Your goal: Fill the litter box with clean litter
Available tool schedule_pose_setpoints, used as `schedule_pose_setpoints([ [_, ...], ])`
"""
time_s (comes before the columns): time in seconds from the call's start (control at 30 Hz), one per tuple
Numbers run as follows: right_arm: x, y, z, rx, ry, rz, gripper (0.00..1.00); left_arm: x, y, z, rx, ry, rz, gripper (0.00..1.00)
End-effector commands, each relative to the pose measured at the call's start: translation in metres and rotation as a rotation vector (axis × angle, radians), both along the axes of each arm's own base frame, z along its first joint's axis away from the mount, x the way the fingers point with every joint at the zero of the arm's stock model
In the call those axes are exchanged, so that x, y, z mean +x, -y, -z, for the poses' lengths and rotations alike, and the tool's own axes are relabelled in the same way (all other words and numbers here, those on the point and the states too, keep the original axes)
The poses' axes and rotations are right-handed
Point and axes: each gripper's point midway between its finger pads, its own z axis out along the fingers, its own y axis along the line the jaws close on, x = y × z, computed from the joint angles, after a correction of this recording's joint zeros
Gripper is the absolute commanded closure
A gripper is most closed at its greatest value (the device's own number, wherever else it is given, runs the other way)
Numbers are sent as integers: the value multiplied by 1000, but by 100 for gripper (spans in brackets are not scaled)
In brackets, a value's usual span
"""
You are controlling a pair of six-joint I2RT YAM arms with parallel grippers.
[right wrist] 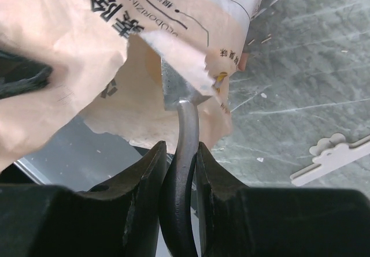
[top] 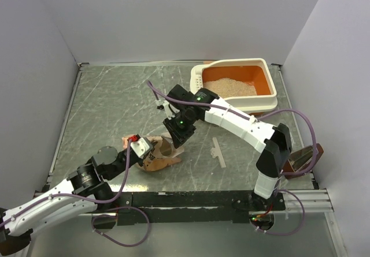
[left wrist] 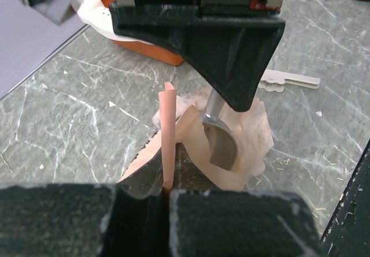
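The litter box (top: 273, 82), cream rim and orange basin, stands at the back right with a heap of pale clean litter (top: 228, 87) in its left half. A tan printed bag (top: 161, 157) lies near the middle front. My left gripper (left wrist: 167, 190) is shut on the bag's upright paper edge (left wrist: 169, 130), holding the mouth apart. My right gripper (right wrist: 180, 150) is shut on the handle of a grey metal scoop (right wrist: 186, 118), whose bowl (left wrist: 222, 144) is down inside the bag's mouth. Any litter inside the bag is hidden.
A white plastic clip (top: 218, 151) lies on the marble-patterned table to the right of the bag. A brown object (top: 300, 159) sits by the right arm's base at the table's right edge. Grey walls close in the back and both sides.
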Motion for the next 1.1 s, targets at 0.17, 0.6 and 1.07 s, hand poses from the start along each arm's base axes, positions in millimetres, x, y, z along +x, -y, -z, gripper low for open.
schedule_pose_setpoints([
  [0.17, -4, -8, 36, -16, -155, 26, 100, -2, -1, -32, -83, 47, 4, 99],
  [0.6, 16, -43, 71, 270, -339, 141, 100, -1, 0, -26, -65, 46, 4, 99],
  [1.07, -3, -67, 29, 741, -469, 108, 100, 0, 2, -17, -40, 33, 6, 99],
])
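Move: The right hand holds the scoop by its handle, with the blade already in the mouth of the litter bag; the bag's middle lies about 8 cm to this hand's left, 4 cm back and 12 cm below. The white clip lies roughly 18 cm to its right, 6 cm back and 18 cm down on the table, and the litter box 25 cm to the right, 23 cm ahead, 13 cm lower. For the left hand, pinching the bag's rim, the bag's middle is about 3 cm right, 3 cm back and 14 cm below. The right hand drives the scoop deeper into the bag, sinking about 7 cm while shifting some 5 cm left, and as it goes the wrist swings the fingertips from steeply down round towards the left and back, ending some 40 degrees round and laying the scoop flatter. Its fingers keep their grip on the handle and come right up to the paper rim, while the left hand stays almost in place and goes on pinching the bag's edge to hold it. ##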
